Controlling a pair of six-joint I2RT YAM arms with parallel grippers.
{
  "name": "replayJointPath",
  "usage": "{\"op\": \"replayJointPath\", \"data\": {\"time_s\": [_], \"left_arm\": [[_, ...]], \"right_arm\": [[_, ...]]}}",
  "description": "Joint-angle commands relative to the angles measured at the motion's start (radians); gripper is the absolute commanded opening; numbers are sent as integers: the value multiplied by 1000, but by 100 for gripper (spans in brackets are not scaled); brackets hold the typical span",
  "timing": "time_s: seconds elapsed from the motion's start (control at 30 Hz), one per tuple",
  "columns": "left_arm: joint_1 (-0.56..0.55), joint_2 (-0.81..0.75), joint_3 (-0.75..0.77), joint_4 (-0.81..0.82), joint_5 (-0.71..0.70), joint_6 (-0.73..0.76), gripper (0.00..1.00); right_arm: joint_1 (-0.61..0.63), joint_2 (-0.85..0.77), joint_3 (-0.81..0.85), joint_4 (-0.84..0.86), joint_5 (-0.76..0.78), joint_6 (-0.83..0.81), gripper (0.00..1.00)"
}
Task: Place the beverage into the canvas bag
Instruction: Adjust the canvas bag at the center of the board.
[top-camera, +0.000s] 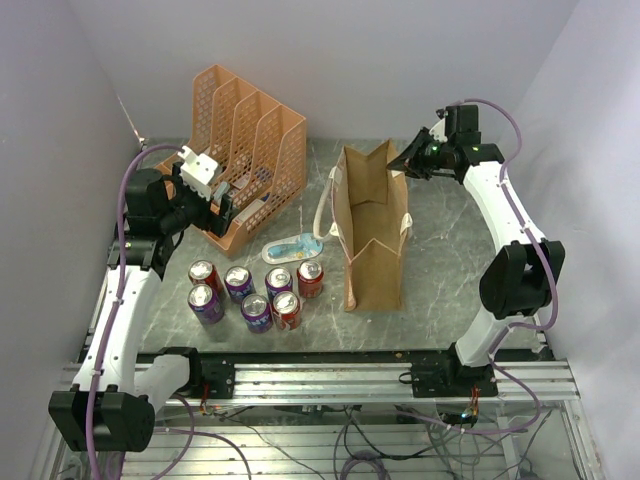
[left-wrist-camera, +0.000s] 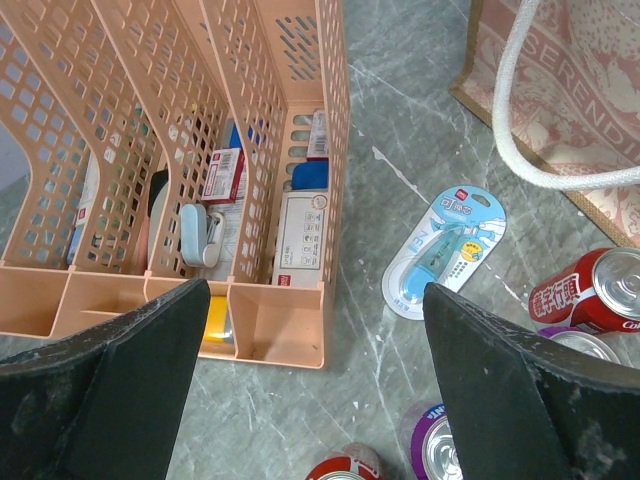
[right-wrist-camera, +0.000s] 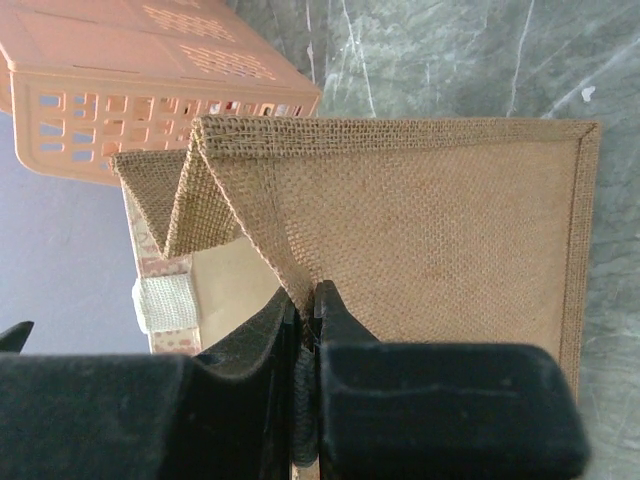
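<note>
The beverage cans, red (top-camera: 310, 278) and purple (top-camera: 238, 283), stand in a cluster of several on the table's front left. Over the table at the orange organiser's front end, behind that cluster, my left gripper (top-camera: 228, 208) is open and holds nothing. Its wrist view shows wide-apart fingers (left-wrist-camera: 120, 390), with a red can (left-wrist-camera: 590, 290) and a purple can (left-wrist-camera: 450, 455) near the right finger. The tan canvas bag (top-camera: 372, 230) stands open mid-table. My right gripper (top-camera: 405, 165) is shut on the bag's far top rim (right-wrist-camera: 260, 230), the woven cloth pinched at its fingertips (right-wrist-camera: 308, 300).
The orange mesh file organiser (top-camera: 245, 150) holds small items at the back left. A blue blister pack (left-wrist-camera: 445, 250) lies between it and the bag. The bag's white strap handle (left-wrist-camera: 520, 120) hangs on its left side. Walls close in on three sides.
</note>
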Motion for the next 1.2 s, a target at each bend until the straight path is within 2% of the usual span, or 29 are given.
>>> {"op": "replayJointPath", "data": {"time_s": [0.0,0.13,0.3,0.4,0.53,0.6,0.73,0.87,1.17], "left_arm": [[-9,-7,15,6,33,5,98],[-10,-18,1,-33,27,33,98],[-9,-36,-24,-48,11,30,99],[-8,-50,-34,-52,6,24,100],[-7,-55,-37,-79,-21,43,100],[-6,-57,-38,-87,-58,42,99],[5,-65,-49,-74,-130,6,99],[21,-73,-57,-62,-166,-41,99],[83,-108,-50,-88,-284,-158,99]], "right_arm": [[-14,-3,-30,43,-25,-23,0],[-41,-34,-102,57,-29,-107,21],[-54,-58,-84,46,-13,-250,45],[-53,-74,-44,34,9,-328,66],[-52,-116,-3,22,23,-460,78],[-45,-151,1,31,1,-539,88],[47,-221,18,40,-43,-753,91],[259,-256,57,-24,-26,-997,91],[591,-108,202,-277,-85,-1226,92]]}}
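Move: The right gripper still pinches the canvas bag's far right rim. The bag's left handle, where it goes next, lies about 14 cm to its left, 9 cm back and 3 cm lower; the middle of the bag is roughly 14 cm back, 4 cm left and 12 cm below. The blister pack lies some 18 cm back, 23 cm left and 24 cm down. From the left gripper, that handle is about 22 cm right, 2 cm ahead and 6 cm lower. Dip the right gripper about 3 cm down and to the right while spreading its fingers to let go of the bag's rim, then lift clear and sweep left and back over the bag to above its left handle, ending about 15 cm left and back, fingers wide, wrist tipping up and swinging counter-clockwise. Ease the open left gripper left, away from the bag. ##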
